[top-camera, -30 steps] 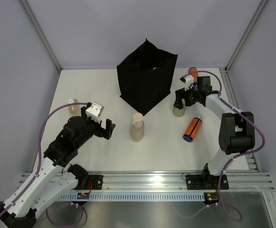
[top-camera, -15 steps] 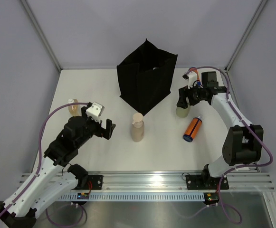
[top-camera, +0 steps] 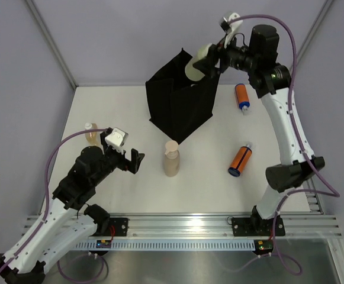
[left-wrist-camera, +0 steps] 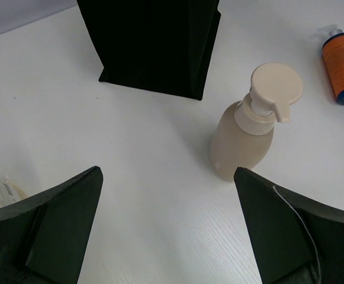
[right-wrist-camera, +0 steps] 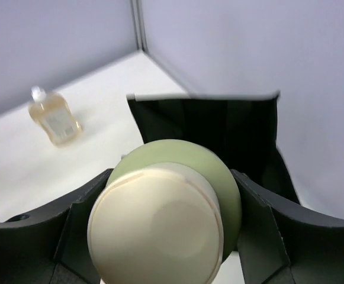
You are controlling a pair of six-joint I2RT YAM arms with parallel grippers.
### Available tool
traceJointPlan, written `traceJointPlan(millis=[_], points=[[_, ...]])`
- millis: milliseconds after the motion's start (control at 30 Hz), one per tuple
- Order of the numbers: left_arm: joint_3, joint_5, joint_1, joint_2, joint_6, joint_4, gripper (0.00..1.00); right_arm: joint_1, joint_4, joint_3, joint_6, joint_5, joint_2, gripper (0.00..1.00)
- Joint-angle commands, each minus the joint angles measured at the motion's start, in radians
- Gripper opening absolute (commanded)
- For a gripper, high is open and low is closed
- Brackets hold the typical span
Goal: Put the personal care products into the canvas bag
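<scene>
The tall black canvas bag [top-camera: 180, 97] stands open at the back middle; it also shows in the left wrist view [left-wrist-camera: 154, 44] and the right wrist view [right-wrist-camera: 243, 136]. My right gripper [top-camera: 204, 62] is opening around the olive-green bottle with cream cap [top-camera: 196, 64] [right-wrist-camera: 172, 213], high over the bag's opening. The tan bottle [top-camera: 171, 158] [left-wrist-camera: 251, 130] stands upright in front of the bag. My left gripper [top-camera: 131, 161] [left-wrist-camera: 166, 228] is open and empty, left of the tan bottle. Two orange cylinders lie at the right: one [top-camera: 241, 159] [left-wrist-camera: 341, 65], the other [top-camera: 241, 97] farther back. The clear amber bottle [top-camera: 91, 134] [right-wrist-camera: 54, 117] stands at the left.
Grey enclosure walls and metal posts surround the white table [top-camera: 118, 112]. An aluminium rail [top-camera: 183, 228] runs along the near edge.
My right gripper has lifted the olive-green bottle from the table at the bag's right and carried it up and left over the bag's opening. The left arm has barely moved.
</scene>
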Motion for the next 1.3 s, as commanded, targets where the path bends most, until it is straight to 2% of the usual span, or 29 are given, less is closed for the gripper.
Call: traceJointPlan(millis=[0,33,67,167,200,300,533,633,767,867,967,1167,1267], points=[[-0.01,0.045,0.002,-0.005,0.018,0.068,0.99,0.017,0.149,0.279,0.141,0.026,0.2,0.0],[-0.01,0.045,0.002,-0.002,0.017,0.068,0.99,0.02,0.149,0.351,0.175,0.039,0.258,0.0],[-0.01,0.041,0.002,0.003,0.017,0.066,0.99,0.022,0.148,0.493,0.19,0.067,0.37,0.0],[-0.008,0.033,0.002,0.021,0.018,0.057,0.99,0.026,0.188,0.609,0.226,0.13,0.508,0.0],[-0.008,0.033,0.002,0.027,0.017,0.056,0.99,0.028,0.245,0.587,0.224,0.139,0.515,0.0],[-0.008,0.033,0.002,0.038,0.046,0.054,0.99,0.031,0.266,0.516,0.204,0.138,0.526,0.0],[0.004,0.068,0.003,0.057,0.056,0.054,0.99,0.038,0.186,0.236,0.007,0.081,0.403,0.0],[0.009,0.079,0.003,0.061,0.056,0.051,0.99,0.06,0.093,0.22,-0.082,0.093,0.415,0.0],[0.007,0.133,0.003,0.063,0.047,0.052,0.99,0.075,0.053,0.218,-0.113,0.125,0.469,0.0],[0.007,0.147,0.002,0.055,0.041,0.045,0.99,0.084,0.051,0.234,-0.093,0.08,0.48,0.0],[0.001,0.15,0.003,0.043,0.041,0.057,0.99,0.092,0.077,0.228,-0.046,-0.045,0.446,0.0],[0.004,0.16,0.002,0.052,0.041,0.054,0.99,0.097,0.19,0.263,0.163,-0.22,0.44,0.0],[0.004,0.166,0.003,0.055,0.041,0.052,0.99,0.103,0.246,0.258,0.275,-0.24,0.454,0.0]])
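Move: The green bottle is already in the right hand, and the bag's mouth lies about 11 cm ahead of that hand, 8 cm to its left and 16 cm lower. The beige pump bottle stands some 18 cm back and 12 cm to the left, the far orange bottle lies about 29 cm ahead and 21 cm to the right; both are around 40 cm below. From the left hand, the bag's mouth is roughly 30 cm ahead, 16 cm to the right and slightly higher. Forward about 15 cm with a slight rise and some leftward drift, then steeply down nearly 20 cm, the right arm carries the green bottle over to the canvas bag's mouth. From there it eases back some 6 cm and farther left, tipping the wrist by about 20 degrees, fingers keeping their grip. The open, empty left hand drifts a couple of centimetres right. ##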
